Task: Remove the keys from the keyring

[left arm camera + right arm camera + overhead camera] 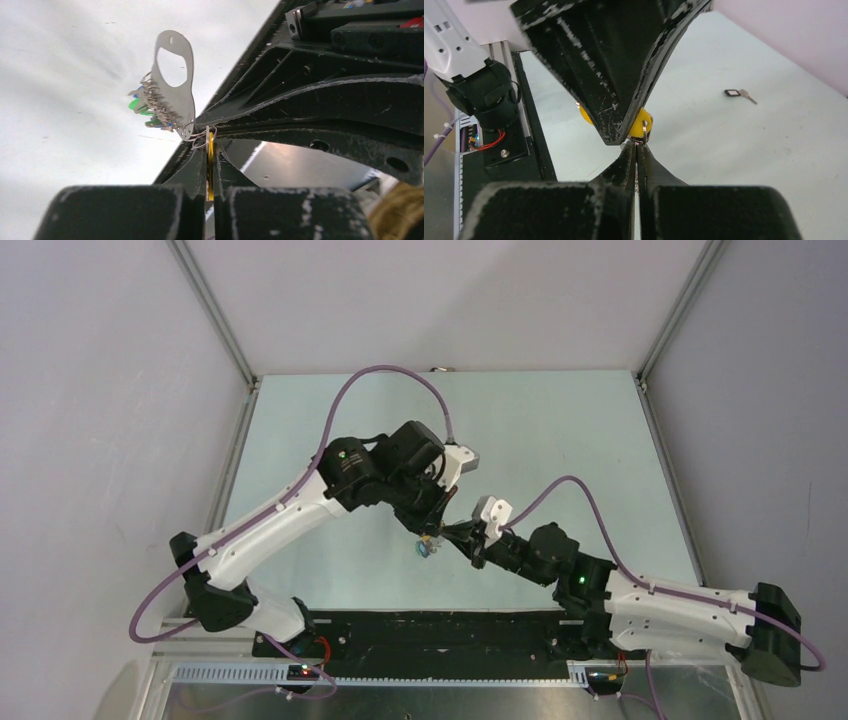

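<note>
The grey oval keyring (pixel 186 95) hangs in the air above the table, with a cluster of green- and blue-headed keys (pixel 150 107) on its left side. My left gripper (pixel 210 136) is shut on a yellow-headed key (pixel 211 160), seen edge-on, which a thin wire ring (pixel 199 141) ties to the keyring's lower end. My right gripper (pixel 636 146) is shut on that lower end, its fingers (pixel 280 117) reaching in from the right. In the right wrist view the yellow key (pixel 642 126) shows just beyond the tips. From above, both grippers meet at the key bunch (pixel 425 548).
A loose black-headed key (pixel 738 93) lies on the pale table (pixel 724 150), off to the left of my right gripper. The black base rail (pixel 430 630) runs along the near edge. Enclosure walls and metal posts (pixel 215 315) border the table.
</note>
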`<state>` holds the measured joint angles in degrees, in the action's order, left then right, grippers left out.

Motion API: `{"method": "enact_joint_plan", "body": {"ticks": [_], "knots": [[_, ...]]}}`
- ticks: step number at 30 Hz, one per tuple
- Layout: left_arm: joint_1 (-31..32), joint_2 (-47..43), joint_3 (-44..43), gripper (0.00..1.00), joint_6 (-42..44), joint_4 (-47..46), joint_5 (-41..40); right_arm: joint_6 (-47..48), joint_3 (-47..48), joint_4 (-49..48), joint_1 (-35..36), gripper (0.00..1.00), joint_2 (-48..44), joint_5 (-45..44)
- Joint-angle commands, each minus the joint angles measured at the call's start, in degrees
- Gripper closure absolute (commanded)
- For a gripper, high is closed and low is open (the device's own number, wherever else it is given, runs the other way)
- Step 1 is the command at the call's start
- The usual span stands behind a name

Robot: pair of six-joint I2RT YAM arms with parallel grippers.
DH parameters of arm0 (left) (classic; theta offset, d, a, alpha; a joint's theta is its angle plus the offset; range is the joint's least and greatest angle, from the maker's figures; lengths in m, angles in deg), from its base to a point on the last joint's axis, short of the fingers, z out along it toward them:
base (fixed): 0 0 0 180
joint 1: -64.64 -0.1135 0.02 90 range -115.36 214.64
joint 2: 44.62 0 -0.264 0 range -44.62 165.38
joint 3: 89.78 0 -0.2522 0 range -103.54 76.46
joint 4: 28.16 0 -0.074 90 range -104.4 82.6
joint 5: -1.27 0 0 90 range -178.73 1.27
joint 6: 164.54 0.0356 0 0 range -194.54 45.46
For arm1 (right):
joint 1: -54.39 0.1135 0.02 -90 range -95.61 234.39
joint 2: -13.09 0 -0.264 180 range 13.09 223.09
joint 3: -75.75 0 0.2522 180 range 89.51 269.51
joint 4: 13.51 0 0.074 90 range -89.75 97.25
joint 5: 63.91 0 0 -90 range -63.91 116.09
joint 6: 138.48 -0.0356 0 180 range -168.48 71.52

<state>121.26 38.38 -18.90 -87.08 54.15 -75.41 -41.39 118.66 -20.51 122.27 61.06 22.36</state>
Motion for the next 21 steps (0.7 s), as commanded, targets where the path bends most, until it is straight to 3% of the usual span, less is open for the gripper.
{"method": "enact_joint_plan", "body": {"ticks": [1, 2, 5, 7, 13, 17, 21], "knots": [[3.5, 0.8, -4.0, 1.0, 7.4, -4.4, -11.5, -9.2, 4.9, 3.1, -1.7, 1.0, 4.1, -1.0], [4.7, 1.0, -3.9, 1.0, 8.4, -4.6, -14.9, -12.2, 5.3, 3.7, -2.4, 0.99, 4.2, -0.4], [5.6, 1.2, -2.8, 1.0, 12.0, -5.4, -19.8, -15.2, 5.1, 3.4, -4.7, 0.6, 2.0, 2.8], [5.7, 0.1, -1.3, 1.0, 14.7, -6.8, -23.3, -14.1, 4.0, 3.3, -4.7, 0.5, -0.7, 4.4], [5.7, -3.8, 4.4, 1.0, 21.6, -13.8, -30.6, -10.0, 1.6, 9.0, -6.5, 0.4, -9.7, 2.6], [6.8, -6.4, 10.5, 1.0, 25.0, -18.5, -36.2, -7.6, 1.4, 11.7, -8.9, 0.4, -14.3, 5.7], [8.3, -10.3, 15.2, 1.0, 28.6, -24.1, -37.2, -7.4, 1.4, 12.7, -12.6, 0.46, -15.5, 5.6]]}}
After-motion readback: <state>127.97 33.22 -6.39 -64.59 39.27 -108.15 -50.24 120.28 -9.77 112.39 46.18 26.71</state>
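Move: Just beneath the left fingertips, about 1 cm lower, is the ring, which the right fingertips still pinch while the left ones keep hold of the yellow key threaded on it. For the right hand the ring is therefore right at the fingertips, with the yellow key about 1 cm above. The keyring plate hangs from the ring, its middle roughly 7 cm below both hands, some 2 cm back and 1 cm to the left. Travelling forward together a couple of centimetres, the two hands start out joined; then the right fingers open, let go of the ring and back off about 6 cm to the right and up about 5 cm. The left hand keeps its pinch on the yellow key and carries on forward, some 7 cm in all, drifting a little left, its down-pointing fingers swinging forward some 40 degrees. ##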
